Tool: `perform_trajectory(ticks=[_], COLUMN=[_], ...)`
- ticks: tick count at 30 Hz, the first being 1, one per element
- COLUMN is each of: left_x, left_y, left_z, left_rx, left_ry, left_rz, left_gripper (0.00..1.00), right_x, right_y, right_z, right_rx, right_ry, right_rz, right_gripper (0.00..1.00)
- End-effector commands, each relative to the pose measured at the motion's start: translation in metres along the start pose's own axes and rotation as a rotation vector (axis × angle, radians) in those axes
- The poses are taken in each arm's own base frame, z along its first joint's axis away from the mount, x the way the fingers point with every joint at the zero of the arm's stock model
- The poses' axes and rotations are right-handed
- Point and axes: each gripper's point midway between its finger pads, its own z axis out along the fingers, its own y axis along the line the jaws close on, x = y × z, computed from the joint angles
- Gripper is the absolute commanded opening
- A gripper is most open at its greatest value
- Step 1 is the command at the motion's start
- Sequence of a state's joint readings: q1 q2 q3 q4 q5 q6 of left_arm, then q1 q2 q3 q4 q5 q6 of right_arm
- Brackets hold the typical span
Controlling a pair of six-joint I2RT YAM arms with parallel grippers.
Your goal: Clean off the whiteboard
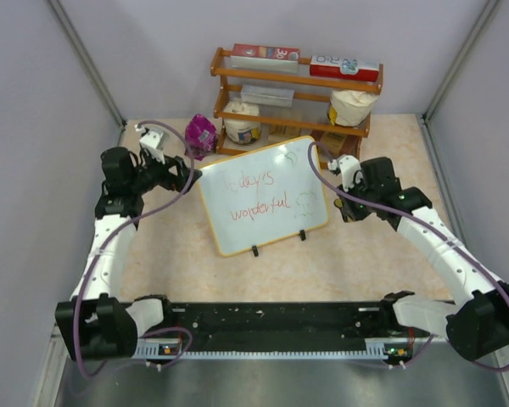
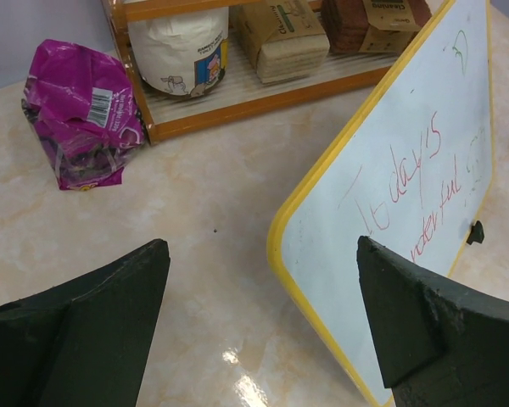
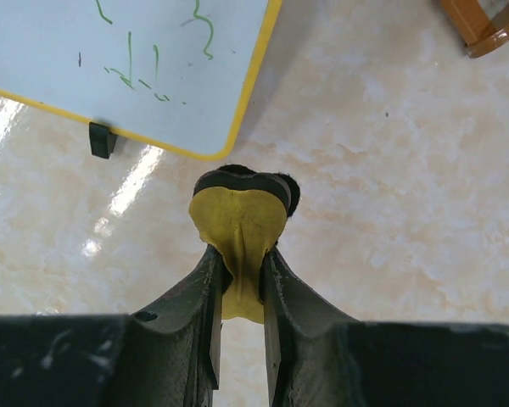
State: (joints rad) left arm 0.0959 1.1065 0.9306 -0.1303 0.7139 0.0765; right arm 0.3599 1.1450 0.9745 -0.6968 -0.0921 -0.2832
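Observation:
The whiteboard (image 1: 263,197) stands tilted on two black feet in the middle of the table, with red writing and green scribbles on it. My left gripper (image 1: 187,174) hangs open at the board's left edge. In the left wrist view its jaws (image 2: 263,254) straddle the yellow frame of the whiteboard (image 2: 407,212) without touching it. My right gripper (image 1: 341,206) is at the board's right side, shut on a yellow eraser (image 3: 237,220) with a black felt face. In the right wrist view the eraser hangs just off the lower right corner of the whiteboard (image 3: 110,51).
A wooden shelf (image 1: 297,89) with boxes, jars and a white bag stands behind the board. A crumpled purple packet (image 1: 200,134) lies at its left end, also in the left wrist view (image 2: 81,114). Grey walls close in both sides.

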Motion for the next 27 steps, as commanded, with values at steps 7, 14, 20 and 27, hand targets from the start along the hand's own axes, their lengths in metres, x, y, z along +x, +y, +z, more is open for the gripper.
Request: perform_trajectory(ticks=[7,14,20,27], left_x=[-0.016,-0.004,0.003,0.012], left_y=[0.002,-0.013,-0.019,-0.022], left_z=[0.027,0.035,0.036,0.037], left_rx=[0.171,0.332,0.383,0.412], left_ry=[-0.028,-0.009,0.0,0.014], left_rz=[0.014,-0.016,-0.031,-0.056], left_gripper=[0.88,0.8,0.69,0.53], right_x=[-0.03,-0.05,-0.054,-0.053], right_y=[0.01,0.006,0.006,0.006], right_z=[-0.019,-0.03,-0.028,-0.026], right_rx=[-0.049,-0.042,-0.05,-0.056], right_ry=[-0.099,-0.145,-0.147,-0.139], right_rz=[-0.005,-0.02,-0.024,-0.019], right_gripper=[0.0,0.0,0.0,0.0])
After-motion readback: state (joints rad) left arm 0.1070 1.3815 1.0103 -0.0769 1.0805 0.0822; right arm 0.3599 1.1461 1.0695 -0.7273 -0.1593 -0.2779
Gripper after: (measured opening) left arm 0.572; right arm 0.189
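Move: The whiteboard stands tilted, its far edge raised. Its top left corner lies about 3 cm ahead of the left hand, 3 cm to its right and 4 cm below; the purple bag is some 20 cm ahead and 1 cm to the left. The right hand already holds the yellow eraser; from it the board's middle is roughly 5 cm ahead, 18 cm to the left and 5 cm lower, its bottom right corner 3 cm ahead, 2 cm left and 14 cm down. Rightward and down by about 3 to 4 cm each, the left hand eases over to the whiteboard's top left corner, going a little forward first and then partly back. It swings some 20 degrees clockwise while its fingers narrow from nearly wide open to just over half, around the corner. The right hand keeps its grip on the eraser and, after a brief near-pause, lifts 3 cm and drifts slightly left beside the board. ##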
